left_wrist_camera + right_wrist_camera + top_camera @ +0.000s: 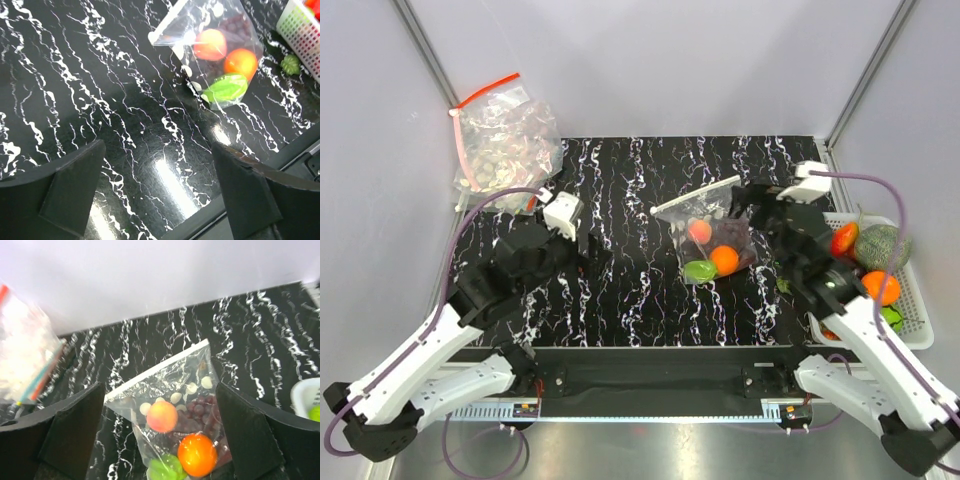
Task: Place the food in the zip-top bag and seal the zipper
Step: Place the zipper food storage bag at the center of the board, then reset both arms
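Observation:
The zip-top bag [712, 240] lies on the black marbled table, right of centre. Inside it are a peach [699, 232], an orange [724, 260], a green piece [699, 270] and dark grapes [200, 407]. Its zipper [695, 197] runs as a pale strip along the far edge; I cannot tell whether it is pressed together. My right gripper [752, 215] hovers open at the bag's right side, and the bag [170, 390] shows between its fingers, untouched. Well to the left of the bag [210, 45], my left gripper [588, 245] stands open over bare table.
A heap of clear bags with a red strip [505, 140] sits at the back left corner. A white basket [910, 300] holding more fruit stands at the right edge, with a small green piece [290, 64] on the table beside it.

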Tool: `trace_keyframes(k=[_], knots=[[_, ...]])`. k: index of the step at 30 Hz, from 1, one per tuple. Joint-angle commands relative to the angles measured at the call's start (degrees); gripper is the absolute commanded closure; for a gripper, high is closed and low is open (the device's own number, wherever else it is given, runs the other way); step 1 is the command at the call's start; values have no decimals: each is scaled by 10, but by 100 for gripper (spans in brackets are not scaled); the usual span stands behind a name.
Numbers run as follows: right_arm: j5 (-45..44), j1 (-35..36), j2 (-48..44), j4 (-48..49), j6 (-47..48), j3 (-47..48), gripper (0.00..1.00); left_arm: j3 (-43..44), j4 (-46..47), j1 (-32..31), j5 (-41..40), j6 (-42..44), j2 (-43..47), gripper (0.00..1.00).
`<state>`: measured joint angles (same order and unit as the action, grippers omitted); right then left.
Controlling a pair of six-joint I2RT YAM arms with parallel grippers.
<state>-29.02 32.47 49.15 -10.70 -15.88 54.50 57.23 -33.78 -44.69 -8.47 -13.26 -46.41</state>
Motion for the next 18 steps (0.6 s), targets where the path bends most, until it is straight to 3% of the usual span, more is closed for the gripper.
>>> trace_keyframes(k=[1, 8, 18], knots=[[-45, -2, -71, -113, -34, 68, 0, -2, 2, 2, -30, -11, 44, 1], [-31, -1, -213, -261, -71, 70, 0, -33, -37, 2, -88, -34, 166, 1], [-47, -1, -262, -440, -130, 49, 0, -132, -48, 3, -101, -26, 262, 1]])
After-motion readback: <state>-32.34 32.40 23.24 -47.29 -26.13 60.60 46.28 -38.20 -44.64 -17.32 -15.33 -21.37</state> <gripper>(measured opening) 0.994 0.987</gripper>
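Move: The filled zipper food storage bag lies already released on the board, about 8 cm ahead of the right hand, 11 cm to its left and some 30 cm below it. From the right hand, the small green vegetable sits roughly 6 cm back and 8 cm right, and the fruit basket's middle about 5 cm back and 27 cm right, both nearly 30 cm down. From the left hand the bag is some 17 cm ahead, 29 cm right and 25 cm below. The bag is left alone on the board as both empty hands draw away from it, fingers staying wide open. The right swings back about 13 cm and rightward 9 cm towards the basket side, arcing up some 7 cm before sinking to its starting height; the left goes outward to its left and somewhat back, rising slightly, then sinking again, its fingers tipping up a little. ##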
